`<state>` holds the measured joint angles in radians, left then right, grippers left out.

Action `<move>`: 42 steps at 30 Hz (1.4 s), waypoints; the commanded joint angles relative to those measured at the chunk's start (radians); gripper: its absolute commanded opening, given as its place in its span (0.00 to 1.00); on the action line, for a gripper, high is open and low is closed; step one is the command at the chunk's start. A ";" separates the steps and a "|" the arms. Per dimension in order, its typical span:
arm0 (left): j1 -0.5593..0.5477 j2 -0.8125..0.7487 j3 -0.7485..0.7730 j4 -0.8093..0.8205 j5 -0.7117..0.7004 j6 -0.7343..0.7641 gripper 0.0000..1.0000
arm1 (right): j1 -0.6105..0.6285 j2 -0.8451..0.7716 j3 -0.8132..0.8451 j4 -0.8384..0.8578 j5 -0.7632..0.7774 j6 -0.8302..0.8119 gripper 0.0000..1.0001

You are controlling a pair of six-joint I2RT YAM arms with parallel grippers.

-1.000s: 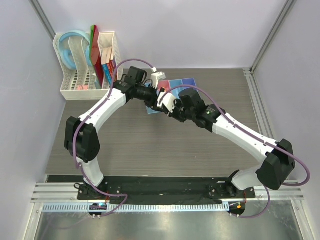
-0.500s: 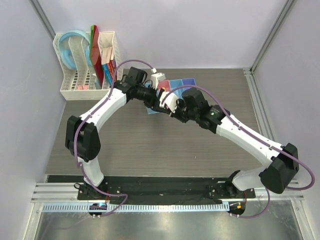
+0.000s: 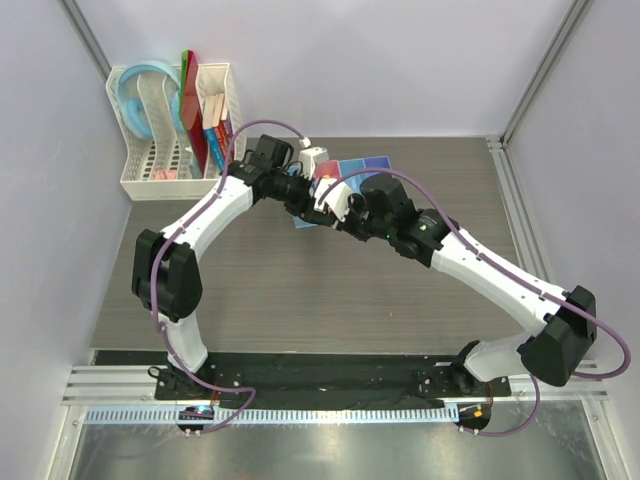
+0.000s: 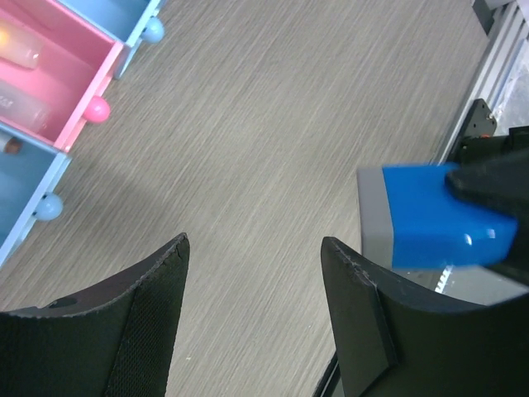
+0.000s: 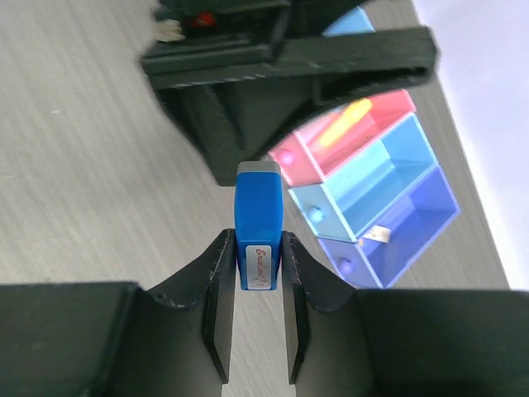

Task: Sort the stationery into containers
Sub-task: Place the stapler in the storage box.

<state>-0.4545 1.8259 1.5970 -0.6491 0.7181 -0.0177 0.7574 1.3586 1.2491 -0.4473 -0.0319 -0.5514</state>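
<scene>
My right gripper [image 5: 256, 240] is shut on the small dark-blue block [image 5: 259, 223], which has a grey end and a white label and stands above the table. The same block [image 4: 430, 215] shows at the right of the left wrist view. My left gripper [image 4: 254, 244] is open with nothing between its fingers, just in front of the block. The containers [image 5: 372, 178] lie beyond, to the right. An orange-yellow piece [image 5: 345, 122] rests in the pink bin [image 5: 388, 106]. A small pale piece [image 5: 376, 235] lies in the violet-blue bin [image 5: 413, 217]. From above, both grippers meet beside the containers [image 3: 355, 168].
A white mesh rack [image 3: 170, 165] with books and folders stands at the back left. The left arm's wrist [image 5: 273, 58] hangs close ahead of the right gripper. Pale items lie in the pink bin [image 4: 78, 103] in the left wrist view.
The right arm has shifted slightly, raising the block a little. The left arm has hardly moved.
</scene>
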 commanded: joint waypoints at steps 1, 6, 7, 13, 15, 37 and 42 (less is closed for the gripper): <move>0.033 -0.083 -0.011 -0.015 -0.003 0.040 0.66 | -0.006 0.072 0.047 0.110 0.159 -0.016 0.01; 0.102 -0.143 -0.055 -0.043 0.001 0.076 0.66 | -0.085 0.210 0.195 0.137 0.164 0.027 0.01; 0.114 -0.163 -0.074 -0.049 0.004 0.081 0.66 | -0.105 0.236 0.228 0.137 0.147 0.039 0.01; 0.158 -0.252 -0.146 -0.118 -0.019 0.182 0.67 | -0.243 0.494 0.534 0.053 0.060 0.100 0.01; 0.165 -0.270 -0.161 -0.158 -0.025 0.228 0.67 | -0.280 0.593 0.655 -0.005 0.046 0.108 0.01; 0.224 -0.448 -0.232 -0.333 -0.022 0.440 1.00 | -0.343 0.841 0.783 -0.105 -0.089 0.084 0.01; 0.227 -0.464 -0.233 -0.334 -0.042 0.437 1.00 | -0.349 0.869 0.776 -0.120 -0.095 0.077 0.01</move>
<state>-0.2348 1.4048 1.3636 -0.9718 0.6807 0.4023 0.4156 2.2086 2.0251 -0.5583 -0.1078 -0.4664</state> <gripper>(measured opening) 0.996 0.297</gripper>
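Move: Aim the stapler held in the right gripper at the storage box's empty light-blue compartment, about 24 cm ahead of that hand, 4 cm to its right and 20 cm below. The pink compartment lies some 7 cm to the left of it, the purple one about 7 cm to its right, both level with it. From the empty left gripper the light-blue compartment is roughly 20 cm ahead, 7 cm to the right and 15 cm below. Carry the stapler in the closed right gripper forward about 24 cm to over the empty light-blue compartment, turning the wrist some 20 degrees clockwise, then lower it mostly straight down, with the fingers tipping further downward. Meanwhile draw the left gripper away from the stapler, about 13 cm left and then also back, opening it fully. ##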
